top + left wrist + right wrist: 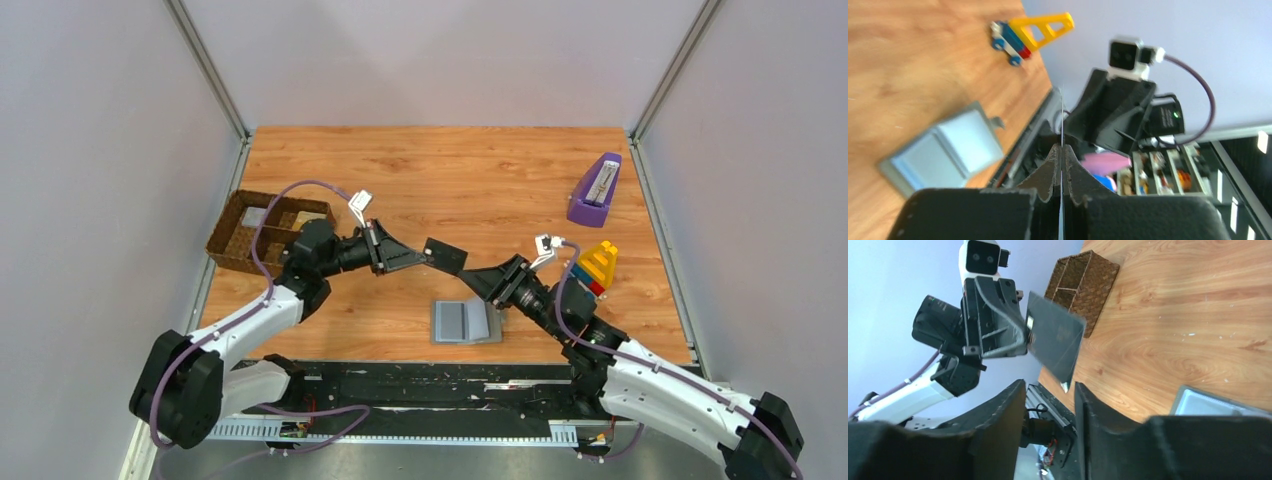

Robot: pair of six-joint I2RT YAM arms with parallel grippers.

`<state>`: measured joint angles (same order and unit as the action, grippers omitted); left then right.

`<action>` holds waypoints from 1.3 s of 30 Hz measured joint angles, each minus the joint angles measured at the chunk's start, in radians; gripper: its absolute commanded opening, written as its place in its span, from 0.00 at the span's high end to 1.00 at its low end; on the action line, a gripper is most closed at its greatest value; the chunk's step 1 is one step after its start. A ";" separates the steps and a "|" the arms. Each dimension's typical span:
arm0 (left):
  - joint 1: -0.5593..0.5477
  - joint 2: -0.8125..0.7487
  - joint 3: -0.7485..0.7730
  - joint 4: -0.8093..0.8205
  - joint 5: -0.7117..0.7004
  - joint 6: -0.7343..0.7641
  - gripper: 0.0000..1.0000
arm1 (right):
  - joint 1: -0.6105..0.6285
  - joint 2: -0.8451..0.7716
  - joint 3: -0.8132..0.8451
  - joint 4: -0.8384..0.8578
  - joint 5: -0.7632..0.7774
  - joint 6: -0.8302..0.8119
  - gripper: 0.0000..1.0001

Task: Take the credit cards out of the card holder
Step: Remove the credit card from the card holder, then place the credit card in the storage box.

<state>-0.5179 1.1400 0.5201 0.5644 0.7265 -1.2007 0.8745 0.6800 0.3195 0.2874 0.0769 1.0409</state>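
The card holder (465,322) lies open on the wooden table, pale blue-grey inside, between the two arms; it also shows in the left wrist view (948,150) and at the right wrist view's edge (1218,402). A dark credit card (447,257) hangs in the air above the table, with my left gripper (422,257) shut on one end of it. The left wrist view shows this card (1062,115) edge-on between the shut left gripper (1062,147). My right gripper (474,276) stands open just off the card's (1055,342) other end, its jaws (1048,390) apart with nothing between them.
A brown woven divided tray (265,232) stands at the left edge of the table, also seen in the right wrist view (1083,285). A purple object (595,190) sits at the back right. A toy of coloured blocks (597,268) stands beside the right arm.
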 measured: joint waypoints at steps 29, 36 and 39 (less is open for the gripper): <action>0.751 0.052 0.606 -1.331 -0.159 1.080 1.00 | 0.000 -0.432 -0.051 -0.355 -0.023 -0.186 0.00; 0.871 0.126 0.629 -1.429 -0.179 1.181 1.00 | 0.000 -0.465 -0.051 -0.417 -0.041 -0.224 0.00; 0.897 0.145 0.635 -1.437 -0.189 1.200 1.00 | 0.000 -0.468 -0.049 -0.434 -0.045 -0.238 0.00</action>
<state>0.3794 1.2854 1.1553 -0.8722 0.5377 -0.0010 0.8745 0.2123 0.2703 -0.1463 0.0315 0.8024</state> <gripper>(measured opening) 0.006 0.998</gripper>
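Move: The left hand already pinches the black card; the basket's near right compartment, where black cards lie, is about 34 cm to its left, 10 cm ahead and 17 cm below. The gold cards' compartment is some 10 cm beyond that one and 3 cm to its right. From the right hand, the card holder lies about 4 cm back, straight below by some 15 cm, and the black card 5 cm ahead, 5 cm left, at about its height. Keeping its pinch on the black card, the left hand sweeps about 30 cm left and some 9 cm forward towards the basket, nearly level at first, then sinking about 5 cm, while the wrist swings some 60 degrees so that the fingers go from pointing right to pointing steeply down and forward. The right hand, its fingers already parting, opens them fully and backs off from the card about 5 cm to the right and 4 cm back, rising slightly before it sinks, and ends still above the card holder. ##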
